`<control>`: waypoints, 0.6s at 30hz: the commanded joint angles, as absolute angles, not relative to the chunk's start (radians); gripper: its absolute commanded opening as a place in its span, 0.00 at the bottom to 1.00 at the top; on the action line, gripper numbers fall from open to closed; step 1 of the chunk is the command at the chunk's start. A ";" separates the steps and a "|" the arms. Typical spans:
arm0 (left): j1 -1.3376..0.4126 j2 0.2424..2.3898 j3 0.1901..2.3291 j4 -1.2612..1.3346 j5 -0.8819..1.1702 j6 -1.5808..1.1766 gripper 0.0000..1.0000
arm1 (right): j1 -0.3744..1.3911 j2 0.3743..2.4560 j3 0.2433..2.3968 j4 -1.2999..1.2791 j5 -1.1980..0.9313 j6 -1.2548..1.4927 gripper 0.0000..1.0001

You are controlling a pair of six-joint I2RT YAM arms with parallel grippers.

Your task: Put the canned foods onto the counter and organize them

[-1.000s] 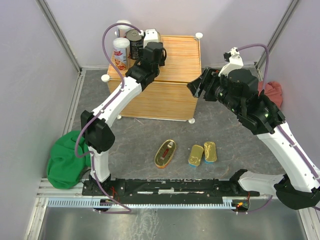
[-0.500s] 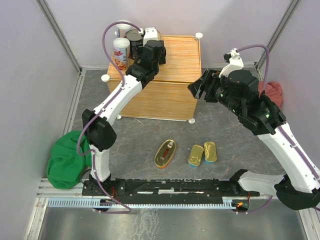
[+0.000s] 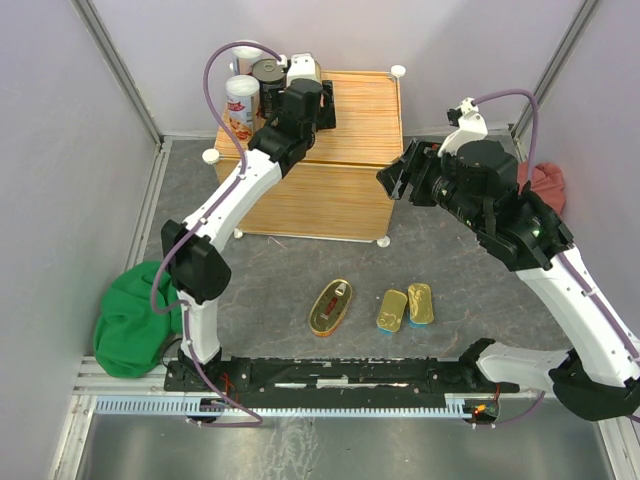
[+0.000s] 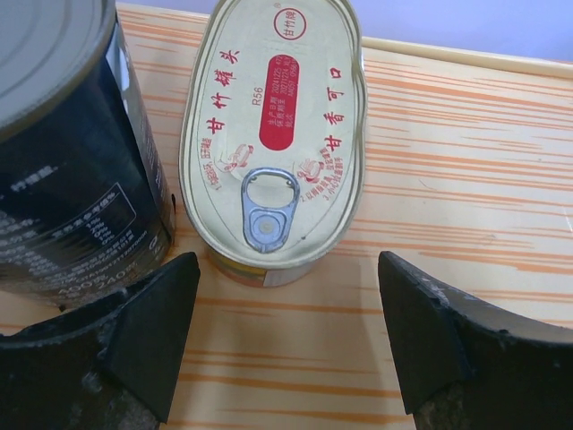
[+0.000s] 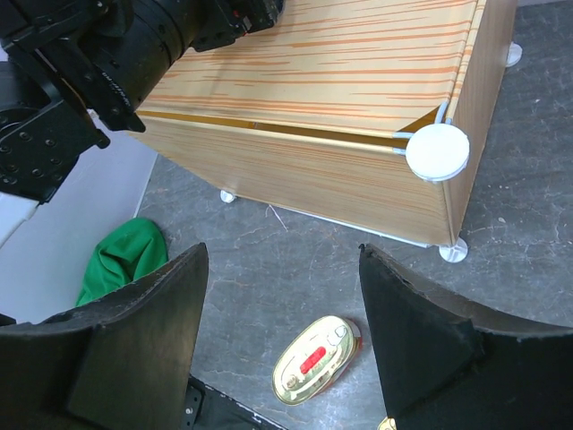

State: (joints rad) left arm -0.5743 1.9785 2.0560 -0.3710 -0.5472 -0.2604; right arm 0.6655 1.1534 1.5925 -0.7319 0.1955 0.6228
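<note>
On the counter (image 3: 350, 120), an oval gold-red tin (image 4: 273, 134) lies flat beside a dark round tin (image 4: 72, 152). My left gripper (image 4: 285, 287) is open just in front of the oval tin, with nothing between its fingers. Two tall white-lidded cylinders (image 3: 241, 100) stand at the counter's far left corner next to the dark tin (image 3: 268, 75). On the grey floor lie another oval tin (image 3: 331, 305) and two rectangular gold-blue tins (image 3: 391, 310) (image 3: 420, 303). My right gripper (image 3: 400, 175) hangs open and empty off the counter's right front corner, high above the floor tins.
A green cloth (image 3: 130, 320) lies on the floor at the near left. A red cloth (image 3: 545, 185) sits by the right wall. White ball knobs (image 5: 437, 152) mark the counter's corners. Walls close the workspace on three sides.
My left gripper has opened and let go of the oval tin, which now rests on the counter beside the dark tin. The right arm has barely moved.
</note>
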 commanded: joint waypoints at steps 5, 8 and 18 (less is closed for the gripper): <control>-0.639 1.815 2.048 -0.421 -0.501 -0.230 0.88 | 0.662 1.110 1.603 -0.753 0.217 0.596 0.76; -0.677 1.733 1.996 -0.429 -0.505 -0.208 0.88 | 0.662 1.090 1.591 -0.771 0.229 0.591 0.76; -0.897 1.328 1.599 -0.433 -0.423 -0.209 0.88 | 0.663 1.027 1.531 -0.843 0.283 0.561 0.77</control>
State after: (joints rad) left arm -0.8120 1.4864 1.7424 -0.4389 -0.4541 -0.2394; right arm 0.6655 1.0576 1.5631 -0.8131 0.2424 0.5884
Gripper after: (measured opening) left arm 0.876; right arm 0.769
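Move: The last oval can on the counter, next for my empty left hand, lies about 33 cm back, 5 cm right and 31 cm below it. Two small gold cans stand level with that can, 13 and 19 cm to its right. The oval can already on the box is about 7 cm ahead of my left hand, 1 cm left and slightly lower. From my right hand the counter can is 8 cm back, 10 cm left and 39 cm down. I pull my left hand away from the can it has already released, fingers still wide open, drawing back about 17 cm with gathering speed and rising some 8 cm, out past the front edge of the box. On the way it drifts a little right and turns about 20 degrees clockwise. My empty right hand eases right and back about 4 cm, still open. ##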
